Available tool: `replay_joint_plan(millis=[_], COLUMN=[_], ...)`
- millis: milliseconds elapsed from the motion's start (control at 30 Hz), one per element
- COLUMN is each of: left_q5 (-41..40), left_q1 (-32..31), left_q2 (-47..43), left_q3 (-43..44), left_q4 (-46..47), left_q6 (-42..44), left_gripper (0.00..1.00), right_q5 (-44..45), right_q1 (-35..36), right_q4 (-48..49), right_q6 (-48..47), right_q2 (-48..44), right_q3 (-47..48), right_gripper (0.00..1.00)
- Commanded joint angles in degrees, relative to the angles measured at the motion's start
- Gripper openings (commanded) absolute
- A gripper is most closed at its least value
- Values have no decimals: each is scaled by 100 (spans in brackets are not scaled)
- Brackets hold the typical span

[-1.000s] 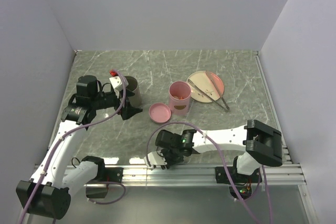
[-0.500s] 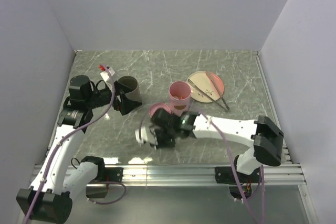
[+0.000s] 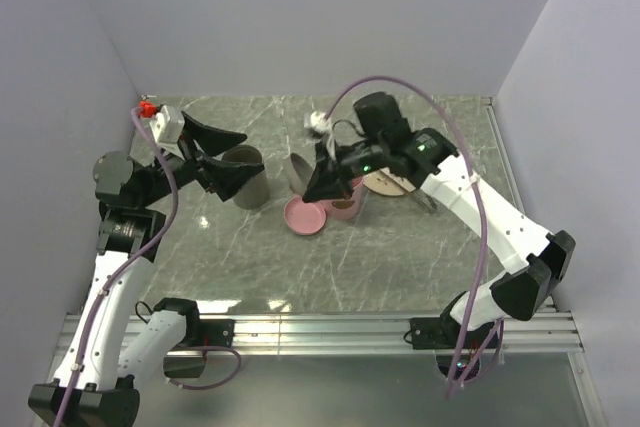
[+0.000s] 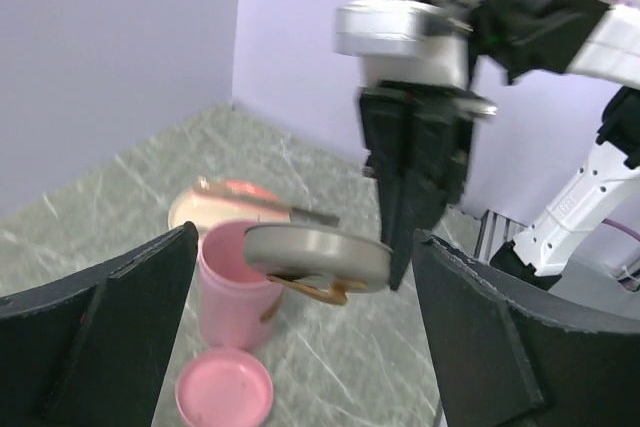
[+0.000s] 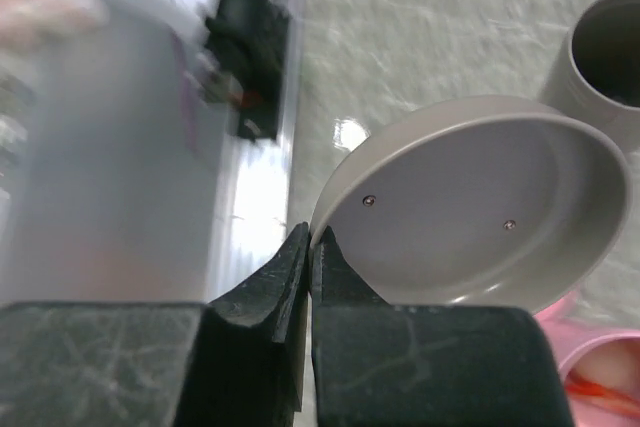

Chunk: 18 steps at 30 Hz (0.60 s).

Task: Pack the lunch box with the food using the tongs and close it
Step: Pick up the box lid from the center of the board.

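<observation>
The lunch box, a pink canister (image 4: pixel 232 282), stands uncovered mid-table, half hidden under my right arm in the top view (image 3: pixel 347 209). Reddish food (image 5: pixel 592 387) shows inside it. A round pink lid (image 3: pixel 305 216) lies flat beside it. My right gripper (image 3: pixel 326 183) is shut on the rim of a grey lid (image 5: pixel 480 207) with a brown strap underneath (image 4: pixel 325 290), holding it in the air next to the canister. The tongs (image 3: pixel 428 199) rest on the plate (image 4: pixel 215 205). My left gripper (image 3: pixel 224 155) hovers open and empty at the left, facing the canister.
A grey cup (image 3: pixel 243 176) stands just under my left gripper, left of the pink lid. The plate (image 3: pixel 387 183) sits right of the canister, partly covered by my right arm. Walls close the table on the left, back and right.
My right arm has swung up from the near edge to beside the canister and now holds the grey lid. My left gripper has lifted almost straight up.
</observation>
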Motion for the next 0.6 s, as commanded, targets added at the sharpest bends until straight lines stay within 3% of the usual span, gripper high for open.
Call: replay_joint_plan(millis=[0,167,267,300,467,567], left_q5=[222,354,450,538,654,461], left_q1=[22,22,4,-5,-320,-461], left_q2=[-71,-255,-308,-308,-299,-317], left_q3=[228,-264,-528,-572,-616,-608], left_q4=[1114,1484,1493,1476,889,676], left_q6=[-358,-16,300,545,1381,1838], left_gripper=[94,93,93,93,92,91], right_q5=[-1691,-2800,-2872,-2863,-2661,-2362], right_q1=[-511,-873,-926,-943,-996,-1040], right_q4=[1117,2982,5799,7200,8231,9408], right_q6=[1714,3694,6063,7306,8826,9671], right_q2=[-218,-182,-270,-218,63,195], right_q3=[-39,-576,-1322,-1568,-1570,-1772], right_gripper=[0,0,0,0,0,0])
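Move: The box lid, already pinched by its rim in the right hand, hangs about 9 cm to the left hand's right, level with it fore and aft and roughly 9 cm lower. From the right hand, the open left gripper is some 10 cm left, 4 ahead and 9 higher; far below, the grey box is about 9 ahead and 14 left, the pink dish 6 ahead and 2 left, the pink box 9 ahead and 7 right. The right hand keeps its shut pinch on the box lid's rim and lifts it about 7 cm in the air beside the left gripper, rolling some 40 degrees about its leftward-pointing fingers (forward side dipping), while the fingertips swing up towards level. The left hand, fingers still wide open, draws back about 2 cm, first rising slightly, then sinking about 4 cm with a small shift right, and tips its fingers upward some 15 degrees as the lid comes closer; no touch between that gripper and the lid can be seen. ##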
